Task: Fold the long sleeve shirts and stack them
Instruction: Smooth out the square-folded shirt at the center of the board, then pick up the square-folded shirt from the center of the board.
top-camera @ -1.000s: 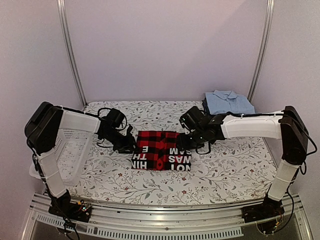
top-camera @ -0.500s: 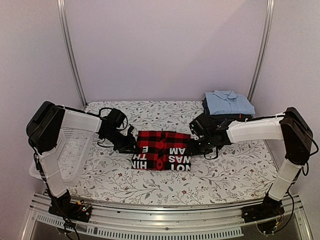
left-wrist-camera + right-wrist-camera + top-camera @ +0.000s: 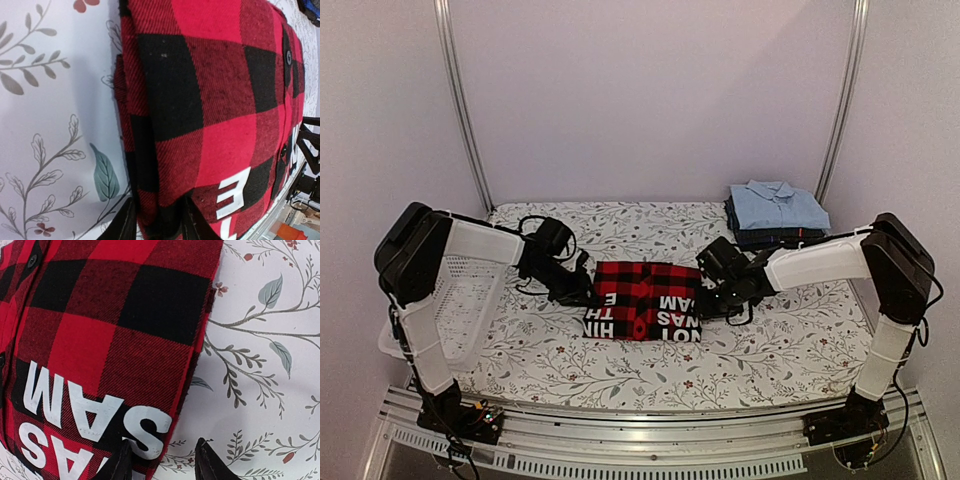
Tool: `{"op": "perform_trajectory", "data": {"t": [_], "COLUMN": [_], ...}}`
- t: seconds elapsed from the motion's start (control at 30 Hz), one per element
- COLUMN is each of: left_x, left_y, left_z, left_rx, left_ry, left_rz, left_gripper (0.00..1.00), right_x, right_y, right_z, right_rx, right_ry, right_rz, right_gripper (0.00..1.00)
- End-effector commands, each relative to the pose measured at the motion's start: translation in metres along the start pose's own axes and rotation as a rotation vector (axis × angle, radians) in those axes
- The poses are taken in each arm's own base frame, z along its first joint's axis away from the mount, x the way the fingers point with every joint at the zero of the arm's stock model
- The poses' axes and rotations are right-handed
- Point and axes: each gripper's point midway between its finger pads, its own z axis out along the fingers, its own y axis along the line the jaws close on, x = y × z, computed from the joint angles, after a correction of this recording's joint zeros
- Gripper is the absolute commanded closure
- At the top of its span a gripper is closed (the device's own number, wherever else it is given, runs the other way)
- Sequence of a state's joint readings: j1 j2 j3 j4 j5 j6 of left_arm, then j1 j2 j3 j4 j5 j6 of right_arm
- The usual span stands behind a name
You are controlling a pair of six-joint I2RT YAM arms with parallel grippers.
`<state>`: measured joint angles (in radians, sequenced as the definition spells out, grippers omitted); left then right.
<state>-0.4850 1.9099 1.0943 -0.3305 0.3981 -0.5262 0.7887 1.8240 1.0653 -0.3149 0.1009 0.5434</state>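
The red-and-black check shirt point(image 3: 645, 300) lies folded in a rectangle at the table's middle, with white letters along its near edge. My left gripper point(image 3: 588, 297) is at its left edge. In the left wrist view the gripper point(image 3: 154, 222) is closing on that folded edge of the shirt point(image 3: 215, 100), and cloth fills the gap. My right gripper point(image 3: 705, 305) is at the shirt's right edge. In the right wrist view the gripper point(image 3: 162, 460) is open astride the edge of the shirt point(image 3: 115, 340), one finger over the lettering and one over the tablecloth.
A stack of folded collared shirts point(image 3: 775, 210), light blue on top and dark ones beneath, sits at the back right corner. A white mesh basket point(image 3: 460, 300) stands on the table's left side under the left arm. A floral cloth point(image 3: 770, 335) covers the table.
My right gripper has moved from above the shirt's right part down to its right edge. Both grippers' jaws have narrowed. The left arm has barely moved.
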Motion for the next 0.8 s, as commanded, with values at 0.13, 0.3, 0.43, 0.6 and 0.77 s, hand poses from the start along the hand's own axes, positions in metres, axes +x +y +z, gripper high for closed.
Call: {"op": "perform_trajectory", "data": {"t": [0.13, 0.3, 0.43, 0.6, 0.77], "left_x": [0.024, 0.02, 0.011, 0.005, 0.005], "left_y": [0.017, 0.01, 0.004, 0.008, 0.009], "left_z": [0.025, 0.019, 0.001, -0.029, -0.06], "left_rx": [-0.029, -0.012, -0.026, -0.084, -0.109], "left_ry": [0.085, 0.067, 0.042, 0.022, 0.017], "left_rz": [-0.046, -0.05, -0.03, 0.024, 0.084], "left_gripper": [0.87, 1.0, 1.0, 1.0, 1.0], "right_x": [0.012, 0.011, 0.009, -0.006, -0.022], "right_y": [-0.013, -0.011, -0.003, 0.021, 0.058], "right_z": [0.01, 0.011, 0.008, -0.008, -0.025], "right_rx": [0.042, 0.036, -0.006, -0.1, -0.2], "right_ry": [0.022, 0.021, 0.022, -0.011, -0.044], "right_rz": [0.016, 0.017, 0.015, 0.005, -0.021], "right_gripper": [0.59, 0.59, 0.59, 0.58, 0.58]}}
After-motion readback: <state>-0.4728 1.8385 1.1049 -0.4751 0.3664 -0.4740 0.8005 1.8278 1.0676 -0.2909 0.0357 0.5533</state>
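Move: Between the left hand's open fingers lies the left edge of the square-folded shirt, about 1 cm lower; the shirt's middle is roughly 10 cm to that hand's right and 2 cm back. The right hand straddles the opposite edge, with the shirt's middle some 11 cm to its left, level with it, about 2 cm below. The folded stack stands around 20 cm ahead and 19 cm right of the right hand; the white basket sits about 28 cm left and 4 cm back of the left hand. Closing almost fully after dipping slightly, the left fingers pinch the shirt's left edge, pause, then draw it to the left by some 2.5 cm while rising about 2 cm and easing back a little. The right hand first settles just under 1 cm lower at the right edge, fingers kept part open, then follows the shirt left by about 2 cm, rising slightly. ##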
